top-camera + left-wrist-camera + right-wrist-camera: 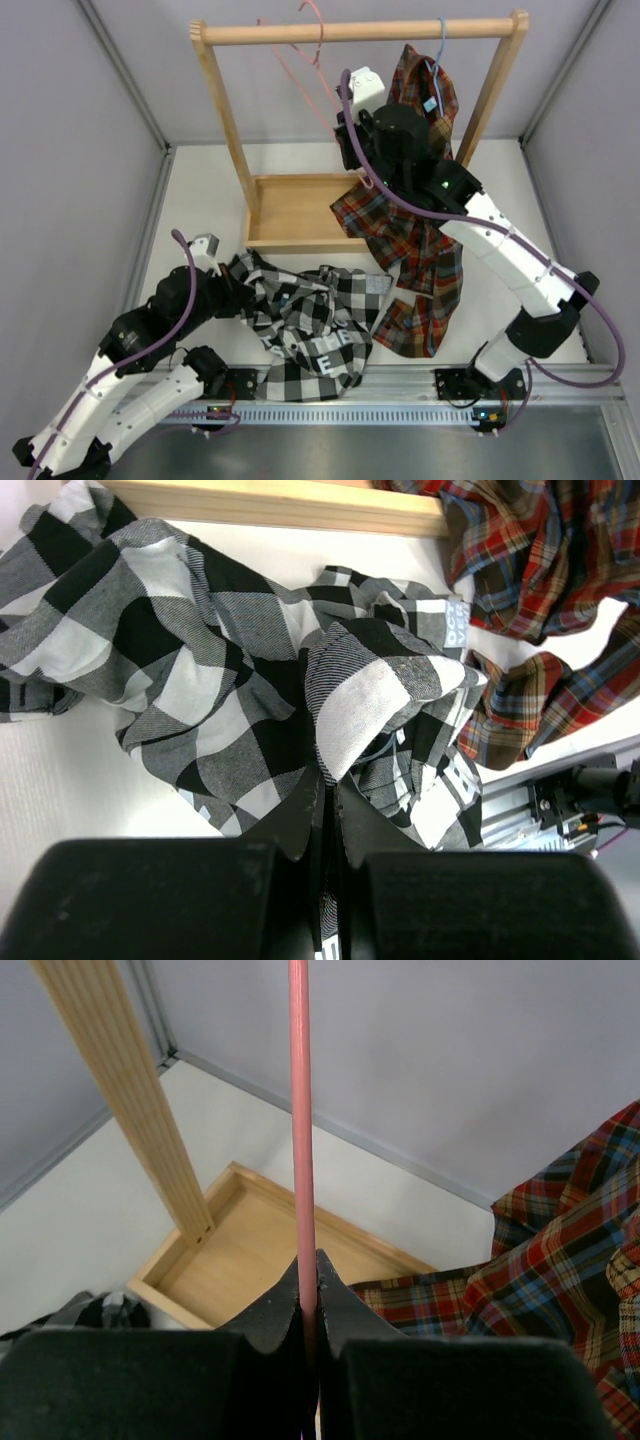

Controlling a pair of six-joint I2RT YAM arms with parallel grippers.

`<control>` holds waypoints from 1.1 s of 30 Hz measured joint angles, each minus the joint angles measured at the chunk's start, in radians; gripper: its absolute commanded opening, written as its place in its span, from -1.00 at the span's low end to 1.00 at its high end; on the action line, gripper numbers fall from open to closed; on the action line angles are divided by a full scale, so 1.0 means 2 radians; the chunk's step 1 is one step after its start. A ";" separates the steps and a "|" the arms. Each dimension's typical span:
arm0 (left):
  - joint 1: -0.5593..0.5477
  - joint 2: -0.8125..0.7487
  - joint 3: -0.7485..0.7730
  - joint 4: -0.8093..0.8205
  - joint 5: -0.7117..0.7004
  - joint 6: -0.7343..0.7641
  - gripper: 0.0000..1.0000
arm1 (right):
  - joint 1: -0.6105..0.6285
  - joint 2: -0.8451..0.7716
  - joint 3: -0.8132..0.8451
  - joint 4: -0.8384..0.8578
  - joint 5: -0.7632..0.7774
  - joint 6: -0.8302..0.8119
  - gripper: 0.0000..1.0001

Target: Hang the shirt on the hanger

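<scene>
The black-and-white check shirt (pixel 310 320) lies crumpled on the table at the front left, white lettering facing up. My left gripper (pixel 236 284) is shut on a fold of the shirt (pixel 370 695) at its left side; cloth runs down between the left gripper's (pixel 330 788) closed fingers. The pink wire hanger (pixel 297 75) is lifted off the wooden rail. Up by the rack, my right gripper (pixel 347 128) is shut on one thin pink wire of the hanger (pixel 299 1110), which rises straight up out of the right gripper (pixel 308 1260).
The wooden rack's rail (pixel 360 32) spans the back, with its tray base (pixel 290 210) below. A red plaid shirt (pixel 420 230) hangs from a light blue hanger (pixel 441 50) at the right and spills onto the table. A metal rail (pixel 400 410) runs along the near edge.
</scene>
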 measured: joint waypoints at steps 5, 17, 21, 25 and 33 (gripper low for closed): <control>0.000 0.023 0.005 -0.001 -0.026 -0.019 -1.00 | 0.000 -0.050 -0.043 -0.013 -0.044 0.009 -1.00; 0.001 0.205 0.130 -0.007 -0.109 -0.038 -1.00 | 0.004 -0.351 -0.329 -0.121 -0.195 0.068 -1.00; 0.012 0.276 0.180 -0.006 -0.115 -0.020 -1.00 | 0.008 -0.448 -0.397 -0.172 -0.242 0.082 -1.00; 0.020 0.313 0.203 -0.007 -0.108 -0.003 -1.00 | 0.008 -0.492 -0.429 -0.206 -0.286 0.086 -1.00; 0.021 0.329 0.231 -0.009 -0.067 0.034 -1.00 | 0.008 -0.517 -0.465 -0.234 -0.341 0.086 -1.00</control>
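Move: The right hand grips one arm of the pink hanger. The shirt's collar, in the left fingers, lies about 21 cm back from the right hand, 23 cm left and 23 cm lower. The rod is some 15 cm ahead and 12 cm up, and the plaid shirt about 14 cm right, 5 cm ahead and 15 cm lower. From the left hand the hanger's middle is roughly 26 cm ahead, 19 cm right and 25 cm up. Back, down and to the right, the right hand sweeps the pinched hanger off from the rod, some 28 cm back and 18 cm down, easing off late, tipping down and turning counter-clockwise about 30 degrees each, bringing the hanger's free end towards the collar. Meanwhile the left hand, still pinching the collar, carries it about 10 cm forward and slightly up and right, its left side rolling up. ##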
